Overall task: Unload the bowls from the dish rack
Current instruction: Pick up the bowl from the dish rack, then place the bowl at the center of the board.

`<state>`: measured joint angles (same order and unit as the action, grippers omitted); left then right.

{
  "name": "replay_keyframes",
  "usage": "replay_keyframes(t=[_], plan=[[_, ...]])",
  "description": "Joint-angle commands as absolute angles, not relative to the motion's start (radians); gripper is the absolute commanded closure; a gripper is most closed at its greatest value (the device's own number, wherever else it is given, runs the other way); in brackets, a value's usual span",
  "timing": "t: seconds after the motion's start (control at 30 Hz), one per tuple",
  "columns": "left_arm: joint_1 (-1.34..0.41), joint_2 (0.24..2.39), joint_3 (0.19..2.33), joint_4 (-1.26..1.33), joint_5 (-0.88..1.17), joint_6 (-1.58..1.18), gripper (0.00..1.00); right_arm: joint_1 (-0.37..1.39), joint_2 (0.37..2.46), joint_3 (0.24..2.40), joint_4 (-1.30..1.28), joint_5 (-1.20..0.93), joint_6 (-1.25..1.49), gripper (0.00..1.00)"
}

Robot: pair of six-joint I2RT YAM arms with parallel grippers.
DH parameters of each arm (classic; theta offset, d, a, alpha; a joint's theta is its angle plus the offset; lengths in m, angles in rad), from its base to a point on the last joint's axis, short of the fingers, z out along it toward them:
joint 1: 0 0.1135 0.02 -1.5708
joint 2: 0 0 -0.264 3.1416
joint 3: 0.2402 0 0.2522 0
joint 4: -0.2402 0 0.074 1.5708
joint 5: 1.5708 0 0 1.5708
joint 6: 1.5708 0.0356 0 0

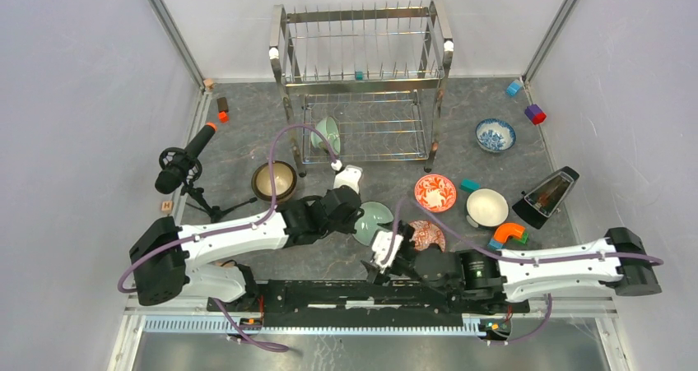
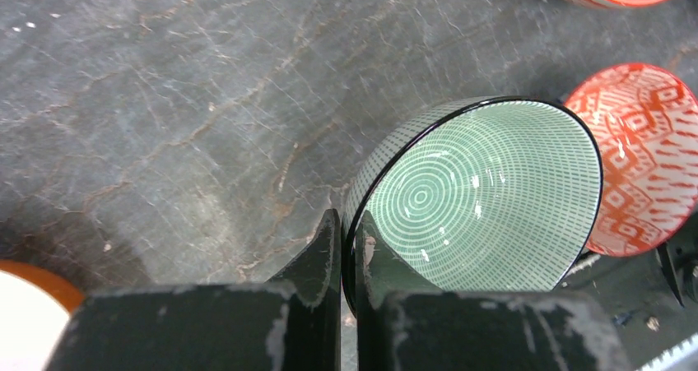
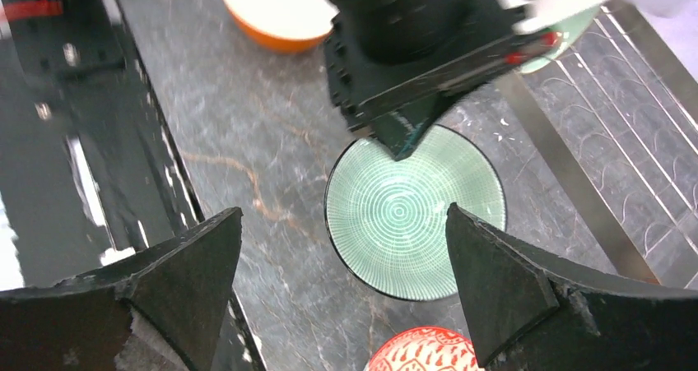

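Note:
The steel dish rack (image 1: 362, 75) stands at the back, with one pale green bowl (image 1: 327, 132) leaning in its lower tier. My left gripper (image 2: 348, 223) is shut on the rim of a second pale green bowl (image 2: 477, 198), which is held up above the table before the rack (image 1: 373, 221). Close to that bowl, my right gripper (image 3: 342, 215) is open and empty, near a red-orange bowl (image 1: 426, 235). On the table are also a brown bowl (image 1: 274, 181), another red-orange bowl (image 1: 435, 192), a white bowl (image 1: 487, 207) and a blue-and-white bowl (image 1: 495, 135).
A microphone on a tripod (image 1: 185, 161) stands at the left. A black metronome (image 1: 547, 194) sits at the right. Small toy blocks lie about: orange (image 1: 508, 233), teal (image 1: 469, 185), blue (image 1: 514, 87), purple (image 1: 535, 113). Walls close in both sides.

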<state>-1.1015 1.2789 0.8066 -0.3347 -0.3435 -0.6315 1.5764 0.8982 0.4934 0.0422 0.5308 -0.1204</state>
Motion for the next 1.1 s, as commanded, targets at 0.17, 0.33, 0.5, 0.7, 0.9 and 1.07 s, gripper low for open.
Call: replay_keyframes(t=[0.17, 0.33, 0.5, 0.7, 0.9, 1.07], plan=[[-1.028, 1.434, 0.935, -0.248, -0.458, -0.719, 0.98, 1.578, 0.590, 0.357, 0.309, 0.749, 0.214, 0.02], [-1.021, 1.551, 1.023, -0.247, -0.489, -0.807, 0.98, 1.578, 0.482, 0.276, 0.345, 0.890, 0.203, 0.02], [-1.002, 1.677, 1.127, -0.289, -0.481, -0.911, 0.98, 1.577, 0.478, 0.254, 0.319, 0.917, 0.250, 0.02], [-0.965, 1.739, 1.147, -0.271, -0.445, -0.982, 0.98, 1.577, 0.492, 0.235, 0.341, 0.877, 0.312, 0.02], [-0.950, 1.766, 1.160, -0.284, -0.439, -0.979, 0.98, 1.577, 0.491, 0.237, 0.334, 0.855, 0.308, 0.02], [-0.944, 1.767, 1.139, -0.263, -0.416, -0.984, 0.91, 1.577, 0.511, 0.234, 0.325, 0.839, 0.321, 0.02]])
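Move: From the left gripper, which already holds the green bowl by its left rim, the open spot for that bowl lies about 9 cm ahead, 8 cm right and 10 cm below. The orange flowered bowl is 12 cm right of that spot; the red patterned bowl is 17 cm right of the gripper and 3 cm back. The rack's lower front rail runs some 19 cm ahead, its middle 2 cm right. From the empty right gripper the spot is about 19 cm ahead, 4 cm right and 16 cm below. Keep the left fingers pinched on the green bowl's rim and carry it forward about 9 cm towards the rack, sinking 5 cm and easing a little right towards the open spot beside the orange flowered bowl, with a 25-degree counter-clockwise turn. Meanwhile draw the still wide-open right gripper up and right, about 6 cm each way, and slightly forward, tipping its fingers upward, then let it settle a little lower. ##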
